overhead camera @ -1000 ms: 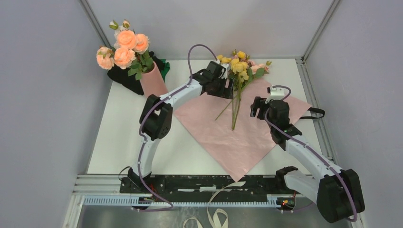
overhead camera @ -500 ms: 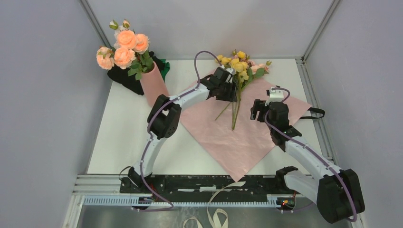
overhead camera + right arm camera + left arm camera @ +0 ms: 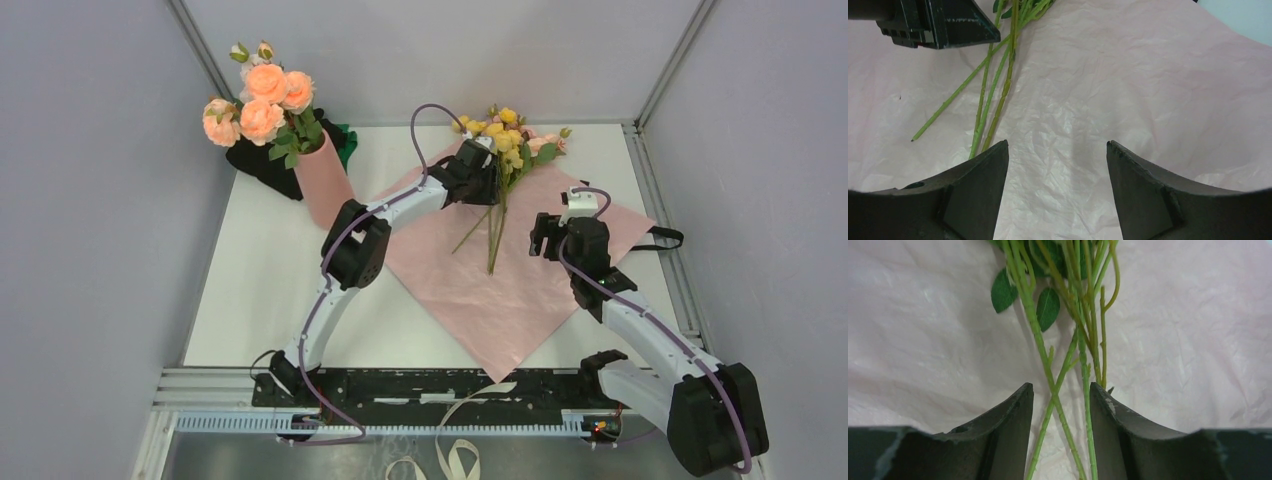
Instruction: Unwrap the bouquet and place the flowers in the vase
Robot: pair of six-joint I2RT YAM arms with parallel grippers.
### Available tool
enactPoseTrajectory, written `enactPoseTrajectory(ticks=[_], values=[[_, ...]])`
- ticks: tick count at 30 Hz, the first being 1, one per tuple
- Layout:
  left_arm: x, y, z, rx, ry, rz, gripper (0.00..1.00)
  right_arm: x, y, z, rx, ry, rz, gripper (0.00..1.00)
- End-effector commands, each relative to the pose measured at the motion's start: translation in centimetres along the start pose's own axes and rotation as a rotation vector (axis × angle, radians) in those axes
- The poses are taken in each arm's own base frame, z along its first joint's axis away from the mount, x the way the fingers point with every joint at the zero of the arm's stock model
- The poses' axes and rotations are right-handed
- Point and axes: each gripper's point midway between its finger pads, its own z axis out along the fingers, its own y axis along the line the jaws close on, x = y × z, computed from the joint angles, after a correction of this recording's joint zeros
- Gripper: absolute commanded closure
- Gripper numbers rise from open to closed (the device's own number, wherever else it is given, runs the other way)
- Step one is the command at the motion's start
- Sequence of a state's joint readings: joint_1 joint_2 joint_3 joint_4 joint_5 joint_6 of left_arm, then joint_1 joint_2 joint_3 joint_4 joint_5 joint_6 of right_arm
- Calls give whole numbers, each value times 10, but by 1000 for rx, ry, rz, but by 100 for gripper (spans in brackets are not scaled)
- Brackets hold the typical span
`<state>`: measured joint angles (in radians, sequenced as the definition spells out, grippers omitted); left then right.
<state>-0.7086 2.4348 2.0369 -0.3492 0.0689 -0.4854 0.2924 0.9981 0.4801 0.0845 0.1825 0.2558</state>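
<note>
The bouquet lies unwrapped: its pink paper (image 3: 500, 290) is spread flat, and yellow flowers (image 3: 505, 135) rest on it with their green stems (image 3: 493, 235) pointing toward me. Peach roses (image 3: 262, 100) stand in the salmon-pink vase (image 3: 322, 178) at the back left. My left gripper (image 3: 488, 192) is down over the stems. In the left wrist view its jaws (image 3: 1061, 395) are partly closed, with three thin stems (image 3: 1048, 370) in the gap, not pinched. My right gripper (image 3: 548, 232) hovers open over bare paper (image 3: 1123, 90), right of the stem ends (image 3: 983, 125).
A black cloth lump (image 3: 262, 165) lies behind the vase. A black ribbon (image 3: 660, 238) sticks out from under the paper's right corner. Frame rails run along the right and front edges. A white strap (image 3: 450, 455) hangs below the front rail.
My left arm has reached right and forward onto the flower stems, and its jaws have narrowed around them. The right arm has stayed still.
</note>
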Motion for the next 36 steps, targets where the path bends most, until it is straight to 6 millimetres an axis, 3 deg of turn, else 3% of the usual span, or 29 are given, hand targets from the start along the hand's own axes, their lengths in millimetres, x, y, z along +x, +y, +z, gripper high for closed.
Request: enactPoseTrajectory(ticks=[1,8,16,22,26,31,36], values=[[-33,-11,3,13,-100,-19,49,-5,-5,-3,15,-20,-14,22],[-20,-5,21,7,-74,-33,49,-4,-7,-3,22,-14,-25,22],[-19,3,27,-10,-74,-41,53,0,-8,-2,22,-3,-27,22],[-14,12,34,-15,-59,-49,77,2,-9,-1,26,2,-27,22],[-9,12,39,-5,-47,-51,82,4,-10,-2,28,6,-30,22],[-5,17,45,-15,-36,-50,97,7,-11,-1,32,15,-33,23],[-5,17,44,-9,-41,-42,98,9,-12,0,31,19,-36,22]])
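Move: One flower stem, the leftmost of the yellow bunch's upright stems, lies about 3 cm ahead of the left hand, 1 cm to its right and 3 cm below. The bunch's other stems run roughly 3 cm to the right of that stem and level with it, and the yellow heads are some 15 cm ahead of the hand, 1 cm right. From the right hand the stem is about 14 cm ahead, 8 cm left and 10 cm below. The leftmost green stem is pinched between the left fingertips: the half-open left hand reaches forward over the stems, rising about 1 cm, then sinks to the paper, ending roughly 3 cm farther out, 2 cm lower and slightly to the right. There the fingers close almost fully on that stem while the hand still creeps forward, its attitude nearly unchanged. ##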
